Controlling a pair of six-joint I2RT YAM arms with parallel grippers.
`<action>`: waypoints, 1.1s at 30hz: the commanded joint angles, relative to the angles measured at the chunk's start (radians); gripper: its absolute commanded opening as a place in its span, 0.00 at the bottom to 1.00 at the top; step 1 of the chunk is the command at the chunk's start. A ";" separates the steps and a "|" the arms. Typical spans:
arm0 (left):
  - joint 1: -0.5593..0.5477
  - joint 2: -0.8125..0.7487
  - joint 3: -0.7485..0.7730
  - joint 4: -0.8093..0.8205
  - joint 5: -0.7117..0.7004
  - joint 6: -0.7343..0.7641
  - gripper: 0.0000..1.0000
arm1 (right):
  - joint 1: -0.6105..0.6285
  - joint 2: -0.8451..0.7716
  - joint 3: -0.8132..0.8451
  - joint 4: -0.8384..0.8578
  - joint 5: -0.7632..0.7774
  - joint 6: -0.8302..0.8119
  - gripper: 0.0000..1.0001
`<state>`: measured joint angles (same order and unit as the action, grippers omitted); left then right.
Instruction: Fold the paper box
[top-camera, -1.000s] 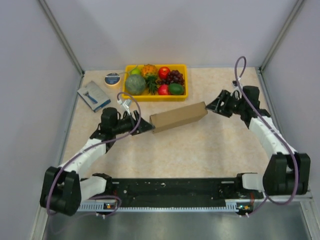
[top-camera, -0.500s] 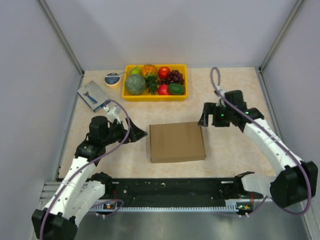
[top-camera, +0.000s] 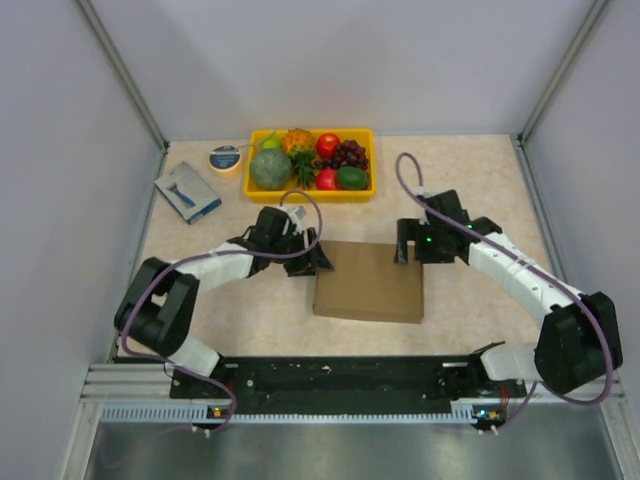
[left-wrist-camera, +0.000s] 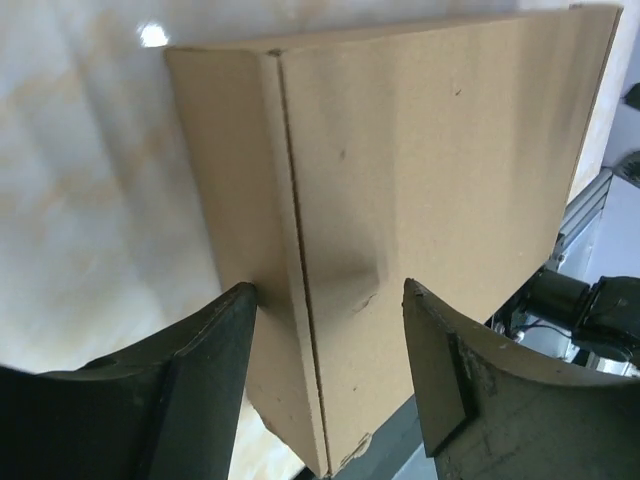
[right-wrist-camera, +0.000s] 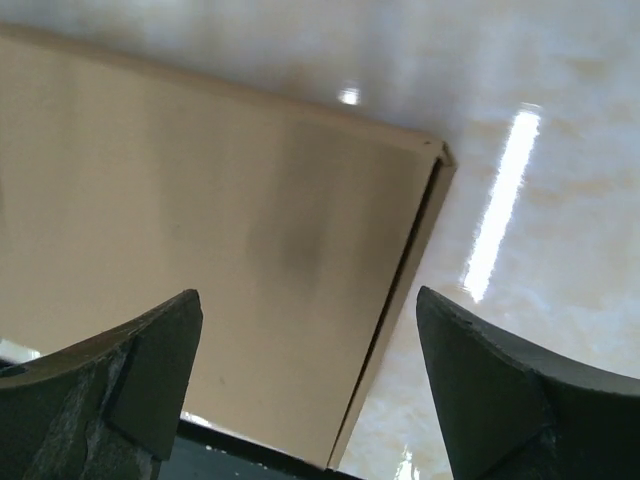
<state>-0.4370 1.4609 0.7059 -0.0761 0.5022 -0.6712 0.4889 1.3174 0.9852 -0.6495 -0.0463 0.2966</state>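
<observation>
The paper box (top-camera: 368, 285) is a closed, shallow brown cardboard box lying flat on the table, slightly skewed. My left gripper (top-camera: 319, 264) is at its far left corner. In the left wrist view the left gripper (left-wrist-camera: 328, 292) stands open astride the paper box (left-wrist-camera: 430, 150) along its left edge, one finger (left-wrist-camera: 215, 370) beside the side wall. My right gripper (top-camera: 403, 250) is at the far right corner. In the right wrist view the right gripper (right-wrist-camera: 308, 296) is open wide over the paper box (right-wrist-camera: 200, 220), whose right edge runs between the fingers.
A yellow tray (top-camera: 310, 197) of plastic fruit stands just behind the box. A blue-and-grey packet (top-camera: 188, 192) and a small tape roll (top-camera: 225, 157) lie at the back left. Grey walls enclose three sides; the arms' black rail (top-camera: 340, 385) runs along the near edge.
A second ago both grippers held the box up between them. It then lay flat with both grippers off it. Now both have come in to its far corners and it sits slightly further right.
</observation>
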 joint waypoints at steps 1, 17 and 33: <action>-0.101 0.191 0.221 0.119 0.009 -0.005 0.64 | -0.232 -0.078 -0.143 0.048 -0.110 0.147 0.86; 0.168 -0.182 0.232 0.044 -0.058 0.027 0.94 | 0.320 -0.115 0.072 -0.130 0.341 -0.093 0.89; 0.353 -0.693 0.107 -0.324 -0.493 -0.065 0.93 | 0.585 0.074 0.142 0.152 0.390 -0.437 0.91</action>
<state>-0.1432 0.9752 0.8543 -0.3428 0.2974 -0.6556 0.9894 1.2594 1.0172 -0.7219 0.2974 0.0879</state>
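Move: Lying flat, the paper box has its middle about 10 cm to the right of the left hand, 4 cm back and some 5 cm below; from the right hand it is about 7 cm to the left, 8 cm back and 9 cm lower. From the left hand, the yellow fruit tray stands about 19 cm ahead, 1 cm to the left, and the grey package some 14 cm ahead and 26 cm to the left. Sweeping forward and right about 11 cm each along the box's far edge, the left hand then swings back left and rises, clear of the box, tipping up and opening wider. The right hand dips and goes about 8 cm right, past the box's right edge, then swings left and back to its near-right corner, open, turning some 25 degrees counter-clockwise. ##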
